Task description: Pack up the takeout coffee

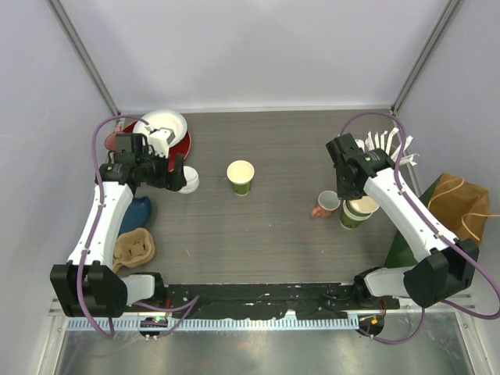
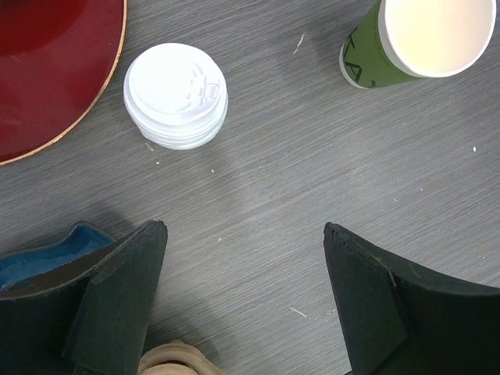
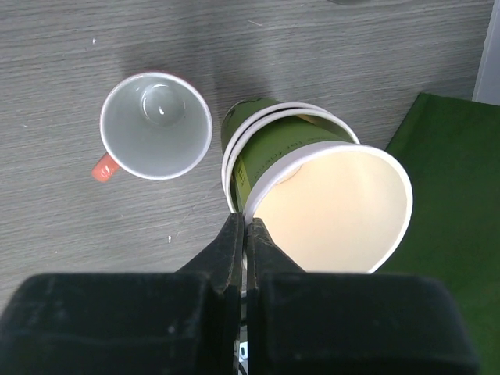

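A green paper cup [image 1: 241,176] with a cream inside stands lidless mid-table, also top right in the left wrist view [image 2: 422,39]. At the right, several green cups are nested in a stack [image 1: 358,212]. My right gripper [image 3: 247,221] is shut on the near rim of the top cup [image 3: 336,207], which sits tilted in the stack. A stack of white lids [image 2: 176,94] lies beside the red plate. My left gripper [image 2: 242,228] hangs open over bare table just short of the lids, holding nothing. No lidded takeout coffee is in view.
A pink-handled mug [image 3: 156,125] stands just left of the cup stack. A red plate [image 1: 186,144] with a white bowl [image 1: 160,125] is at the back left. A blue dish [image 1: 141,212] and a tan cup carrier [image 1: 134,248] lie at the left. A green bag [image 3: 453,195] with a brown inside is at the right.
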`<move>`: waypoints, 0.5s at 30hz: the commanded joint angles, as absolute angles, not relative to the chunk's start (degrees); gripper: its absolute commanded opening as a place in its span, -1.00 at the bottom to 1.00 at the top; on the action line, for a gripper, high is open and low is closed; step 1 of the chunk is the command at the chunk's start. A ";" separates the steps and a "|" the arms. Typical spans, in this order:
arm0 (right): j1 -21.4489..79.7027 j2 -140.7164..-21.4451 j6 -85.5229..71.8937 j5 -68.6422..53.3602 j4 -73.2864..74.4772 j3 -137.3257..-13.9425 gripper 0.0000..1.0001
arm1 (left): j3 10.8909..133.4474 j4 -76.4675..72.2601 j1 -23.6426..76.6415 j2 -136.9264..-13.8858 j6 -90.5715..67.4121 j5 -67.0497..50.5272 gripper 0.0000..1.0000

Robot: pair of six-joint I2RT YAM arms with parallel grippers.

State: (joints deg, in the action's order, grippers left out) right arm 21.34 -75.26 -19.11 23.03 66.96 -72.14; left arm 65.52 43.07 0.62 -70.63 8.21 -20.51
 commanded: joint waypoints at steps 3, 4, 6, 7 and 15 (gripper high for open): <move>21.09 -76.73 -18.90 26.01 69.42 -75.23 -0.99 | 65.92 41.57 0.26 -69.34 9.32 -21.71 0.72; 21.18 -76.64 -18.98 26.62 69.69 -76.89 -0.99 | 66.00 41.66 0.26 -69.26 9.40 -21.71 0.72; 21.18 -76.38 -18.81 27.59 71.44 -79.09 -0.99 | 66.01 41.84 0.26 -69.34 9.75 -21.62 0.72; 21.18 -76.38 -18.81 28.03 72.24 -81.36 -0.99 | 66.18 41.84 0.26 -69.35 9.76 -21.53 0.72; 21.18 -76.11 -17.75 29.35 79.97 -90.34 -0.99 | 67.15 41.84 0.26 -69.87 9.23 -21.97 0.72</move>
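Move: The right hand already pinches the left rim of the top coffee cup; the stack under that cup has its middle about 4 cm to the right, 1 cm back and 8 cm below. The mug stands roughly 4 cm left, 3 cm ahead; the straw holder about 10 cm ahead, 9 cm right; the paper bag some 21 cm right, 9 cm back. From the idle left hand the stack lies about 50 cm right, 7 cm back. Right hand keeps the rim pinched and, after a brief pause, draws the cup about 6 cm up off the stack. ##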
